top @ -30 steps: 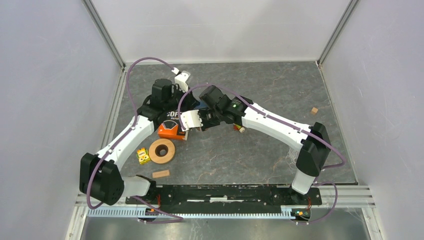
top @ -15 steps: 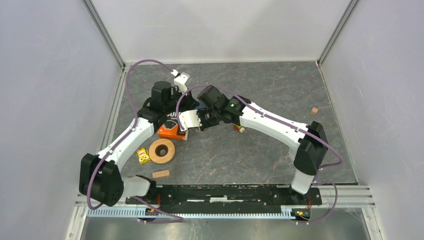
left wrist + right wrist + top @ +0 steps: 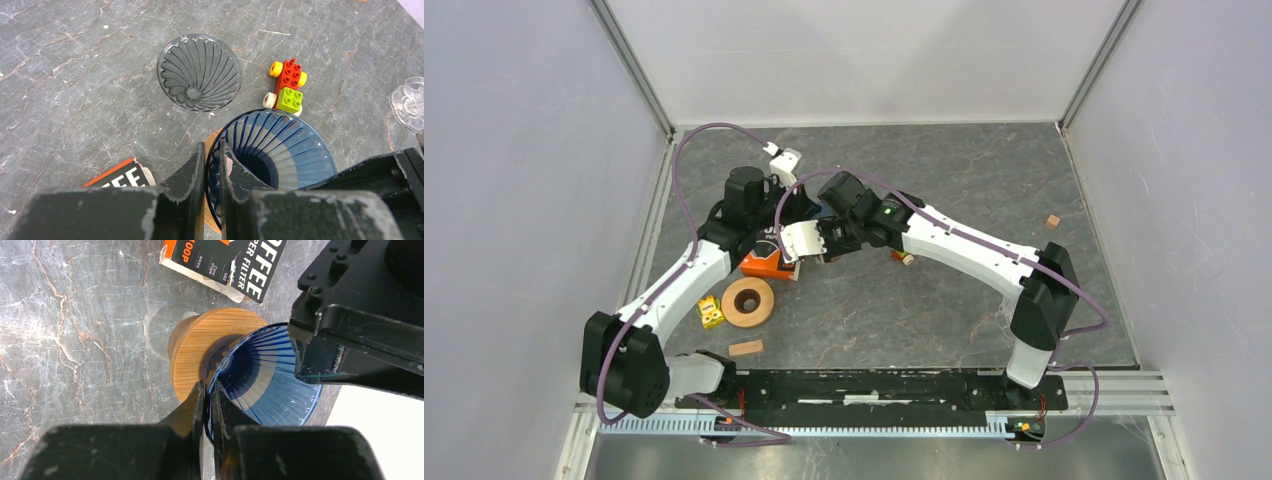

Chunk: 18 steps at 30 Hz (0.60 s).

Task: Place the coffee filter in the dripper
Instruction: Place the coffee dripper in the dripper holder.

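Observation:
A blue ribbed dripper (image 3: pixel 295 150) (image 3: pixel 270 375) with a round wooden collar (image 3: pixel 200 342) hangs tilted well above the table, held by both arms. My left gripper (image 3: pixel 212 150) is shut on its rim, one finger inside and one outside. Across from it, my right gripper (image 3: pixel 207 390) is shut on the rim beside the collar. No filter lies inside the dripper. The orange and black coffee filter box (image 3: pixel 235 260) (image 3: pixel 762 263) lies flat beside it, with pale filter edges (image 3: pixel 220 284) showing at its open end.
A second, clear grey dripper (image 3: pixel 199 72) sits upright on the table beyond, next to a small brick toy (image 3: pixel 287 85) and a clear glass piece (image 3: pixel 410 102). A wooden ring (image 3: pixel 747 301), a yellow block (image 3: pixel 711 311) and a wooden block (image 3: pixel 745 348) lie near the left arm.
The left arm's wrist has drifted slightly back and to the left. Both grippers keep the same hold on the dripper.

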### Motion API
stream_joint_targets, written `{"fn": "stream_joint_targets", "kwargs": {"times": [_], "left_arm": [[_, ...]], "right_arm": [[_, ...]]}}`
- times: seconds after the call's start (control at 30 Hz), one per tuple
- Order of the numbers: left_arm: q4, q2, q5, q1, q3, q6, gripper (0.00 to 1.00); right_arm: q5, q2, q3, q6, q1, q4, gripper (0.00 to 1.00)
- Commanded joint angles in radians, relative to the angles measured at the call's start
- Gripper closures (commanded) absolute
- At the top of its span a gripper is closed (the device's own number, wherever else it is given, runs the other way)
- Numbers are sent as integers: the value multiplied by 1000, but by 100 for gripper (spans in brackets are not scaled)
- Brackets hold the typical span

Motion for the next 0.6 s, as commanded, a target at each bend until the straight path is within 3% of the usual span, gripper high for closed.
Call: {"fn": "stream_joint_targets", "kwargs": {"times": [0.0, 0.43, 0.57], "left_arm": [[-212, 22, -45, 1, -4, 54, 98], [-219, 22, -51, 2, 60, 52, 98], [-210, 5, -45, 1, 62, 57, 88]], "right_arm": [[18, 43, -32, 59, 3, -32, 90], [34, -42, 35, 94, -5, -37, 51], [1, -86, 34, 103, -7, -43, 43]]}}
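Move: The coffee dripper's rim is in both hands, just over the dripper holder, whose ring lies about 4 cm back, 3 cm right and 7 cm below the left hand. From the right hand the holder is some 3 cm ahead, 4 cm left and 6 cm down. Counted from the left hand and well below, the grey dripper stands about 7 cm ahead, 8 cm right; the coffee box 4 cm back, 12 cm left. The right fingers let go of the blue dripper's rim, opening from nearly shut to about half wide with the rim still standing between them; that hand dips about 1 cm, comes most of the way back up and edges 1 cm right, turning slightly clockwise. The left hand keeps its pinch on the rim and all but stays in place. ##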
